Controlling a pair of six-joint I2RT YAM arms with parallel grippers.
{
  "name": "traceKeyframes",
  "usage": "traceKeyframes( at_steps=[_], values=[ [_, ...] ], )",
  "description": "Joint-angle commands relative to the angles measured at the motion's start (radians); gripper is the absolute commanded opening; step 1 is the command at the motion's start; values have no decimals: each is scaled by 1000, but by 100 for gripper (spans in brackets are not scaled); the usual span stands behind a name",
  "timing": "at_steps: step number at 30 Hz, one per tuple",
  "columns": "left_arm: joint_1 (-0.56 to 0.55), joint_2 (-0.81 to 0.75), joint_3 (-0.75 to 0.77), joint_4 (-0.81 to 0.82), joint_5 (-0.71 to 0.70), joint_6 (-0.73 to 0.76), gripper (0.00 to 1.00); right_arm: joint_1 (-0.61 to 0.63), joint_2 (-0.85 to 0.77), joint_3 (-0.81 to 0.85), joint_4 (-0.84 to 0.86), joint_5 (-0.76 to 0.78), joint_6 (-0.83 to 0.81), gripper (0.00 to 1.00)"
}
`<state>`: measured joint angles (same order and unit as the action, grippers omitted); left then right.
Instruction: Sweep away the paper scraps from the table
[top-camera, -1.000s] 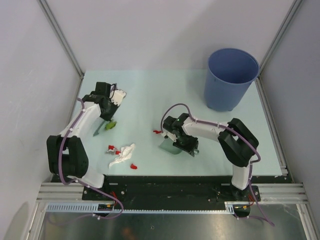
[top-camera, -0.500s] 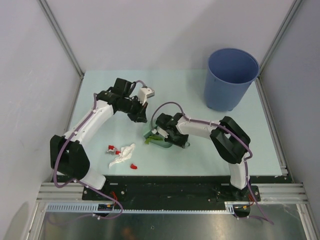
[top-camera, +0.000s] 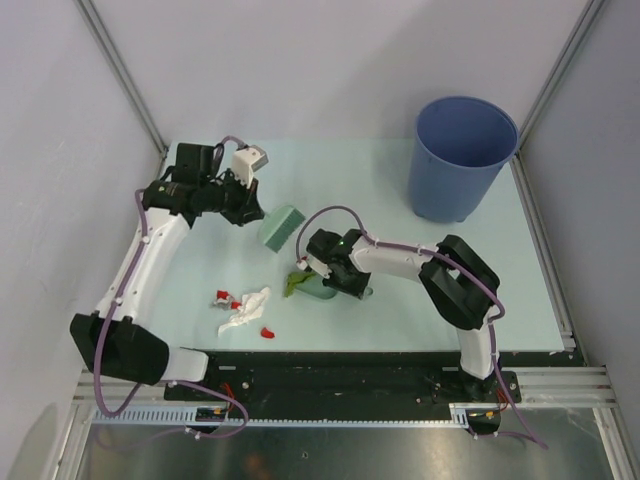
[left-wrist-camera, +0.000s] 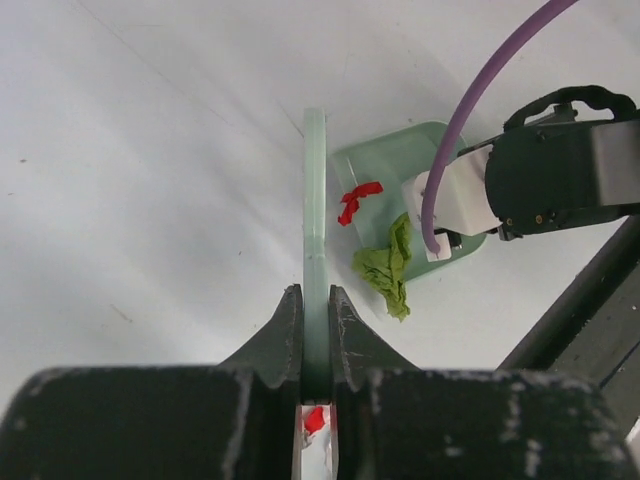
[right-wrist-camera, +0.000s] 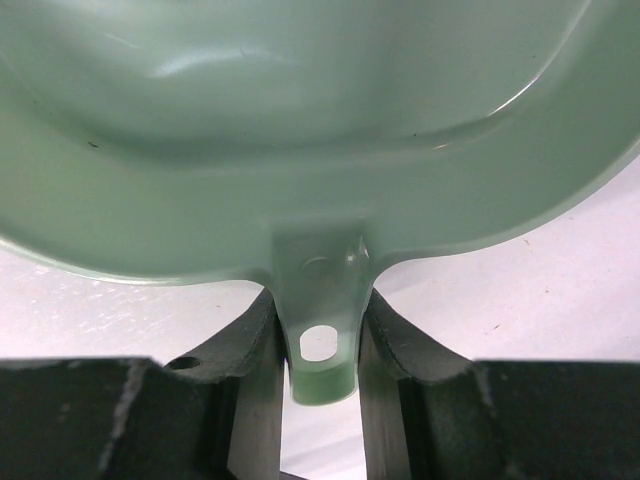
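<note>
My left gripper (top-camera: 250, 209) is shut on the pale green brush (top-camera: 283, 228), which hangs over the table (top-camera: 400, 205) just left of centre. In the left wrist view the brush (left-wrist-camera: 315, 220) runs edge-on out of the shut left gripper (left-wrist-camera: 315, 305). My right gripper (top-camera: 336, 276) is shut on the handle tab (right-wrist-camera: 320, 345) of the pale green dustpan (top-camera: 318, 287). A green scrap (left-wrist-camera: 388, 270) lies at the pan's mouth and a red scrap (left-wrist-camera: 357, 201) lies inside the dustpan (left-wrist-camera: 400, 165). A white crumple (top-camera: 246, 309) and red bits (top-camera: 223, 297) lie front left.
A tall blue bin (top-camera: 462, 155) stands at the back right corner. A black and metal rail (top-camera: 350, 375) runs along the near edge, with both arm bases on it. Grey walls close in the left, back and right sides.
The left arm swept the green scrap rightward to the dustpan, then drew the brush back up and left. The right arm slid the dustpan left to meet it.
</note>
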<state>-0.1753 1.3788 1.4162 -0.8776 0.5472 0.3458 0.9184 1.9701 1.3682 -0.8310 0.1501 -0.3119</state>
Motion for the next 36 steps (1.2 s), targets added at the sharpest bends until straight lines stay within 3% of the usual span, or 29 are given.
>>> traceKeyframes(
  at_steps=[1, 6, 14, 18, 24, 30, 36],
  values=[
    [-1, -43, 6, 5, -102, 15, 0, 25, 13, -6, 4, -20, 57, 0],
    [7, 58, -82, 15, -168, 4, 0, 45, 9, -8, -10, -1, 85, 0],
    [2, 186, -132, 26, 54, -14, 0, 74, 107, 97, -241, 22, 218, 0],
    [-10, 151, -158, 20, 215, 9, 0, 74, 128, 144, -241, -10, 220, 0],
    [-44, 59, -164, 9, 332, 22, 0, 66, 150, 258, -209, -56, 226, 0],
    [-27, 49, -102, 0, 252, 12, 0, 34, 92, 189, -129, -141, 252, 0],
    [11, 58, 27, -1, 71, -2, 0, 66, 21, 83, -108, -115, 234, 0]
  ],
)
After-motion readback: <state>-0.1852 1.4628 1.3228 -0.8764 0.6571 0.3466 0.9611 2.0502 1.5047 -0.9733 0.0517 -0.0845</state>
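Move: The green paper scrap, draped over the mouth of the dustpan, lies about 6 cm back, 6 cm right and some 23 cm below the left hand, which holds the brush. The red scrap, just inside the pan, is roughly 5 cm farther forward and 3 cm farther right than the green scrap. The white paper lies about 10 cm back and 3 cm left of the left hand. From the right hand on the pan handle, the green scrap is some 10 cm left and 1 cm forward. The left arm, still gripping the brush, shifts about 2 cm left and dives some 10 cm towards the scraps, tipping the brush about 15 degrees farther down, then sweeps it about 5 cm right and 4 cm back over the pan mouth before rising about 4 cm and starting to ease forward and left again. Against this the right hand keeps its hold and slides the dustpan low along the table, about 3 cm back and then 2.5 cm left under the scraps, turning it some 10 degrees clockwise. ##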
